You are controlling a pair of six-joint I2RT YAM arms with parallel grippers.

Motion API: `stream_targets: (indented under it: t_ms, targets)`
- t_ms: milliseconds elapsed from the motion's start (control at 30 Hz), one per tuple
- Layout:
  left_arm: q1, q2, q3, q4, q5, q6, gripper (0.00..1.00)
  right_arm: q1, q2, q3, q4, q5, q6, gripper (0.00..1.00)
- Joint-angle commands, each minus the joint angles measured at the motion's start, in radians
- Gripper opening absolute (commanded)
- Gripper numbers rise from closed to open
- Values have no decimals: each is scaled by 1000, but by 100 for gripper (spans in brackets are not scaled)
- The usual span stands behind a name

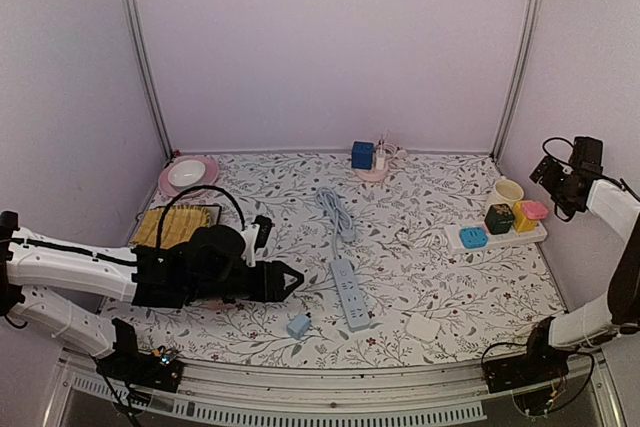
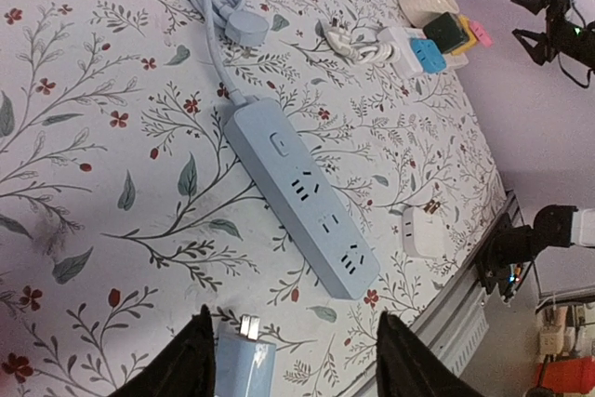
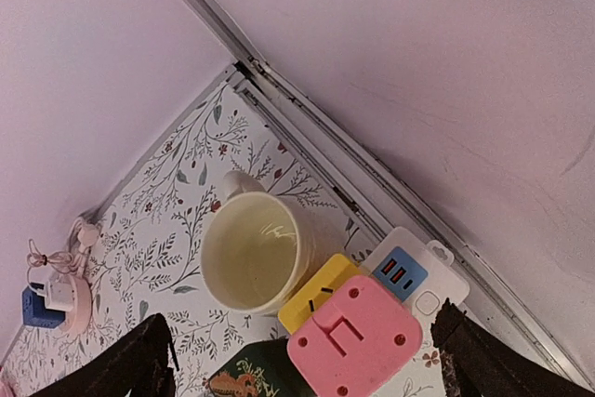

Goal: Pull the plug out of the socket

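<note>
A light blue power strip [image 1: 350, 294] lies on the floral table, its sockets empty in the left wrist view [image 2: 302, 194]. A small light blue plug [image 1: 298, 326] lies loose on the cloth near the strip's front end, prongs showing [image 2: 244, 360]. My left gripper [image 1: 295, 282] is open and low over the table; in its wrist view [image 2: 297, 360] the plug lies just inside the left finger [image 2: 197, 355], not held. My right gripper [image 1: 553, 179] is open and raised at the far right, over a pink cube [image 3: 358, 337].
The strip's coiled cable [image 1: 335, 209] runs toward the back. A white adapter [image 1: 422, 327] lies front right. A white strip [image 1: 495, 235] holds coloured cube plugs beside a cup [image 1: 507, 192]. A pink plate with a bowl [image 1: 187, 175] and a yellow tray [image 1: 175, 227] sit left.
</note>
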Motion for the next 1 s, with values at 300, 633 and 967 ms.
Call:
stream_targets:
  t_ms: [300,633,967]
  targets:
    - [-2,-23,-15,-16,-5,17,60,-118,232,72,69,-241,54,95]
    - [-1,-7,-24,1,2,10,60,-41,247,37,86,-236,35,80]
    - [-2,8,-17,6,9,10,60,68,138,-106,115,-194,12,52]
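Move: The pink plug on the white strip lies about 4 cm ahead of the right hand, neither left nor right, and 9 cm below. From the hand, the yellow plug is some 3 cm ahead, 2 cm left, 12 cm down; the dark green plug 3 cm ahead, 8 cm left; the mug 10 cm ahead, 7 cm left. From the left hand, the pink plug is roughly 23 cm ahead, 56 cm right. The right hand sinks about 8 cm, swings right then left, pushing and closing its fingers onto the pink plug. ##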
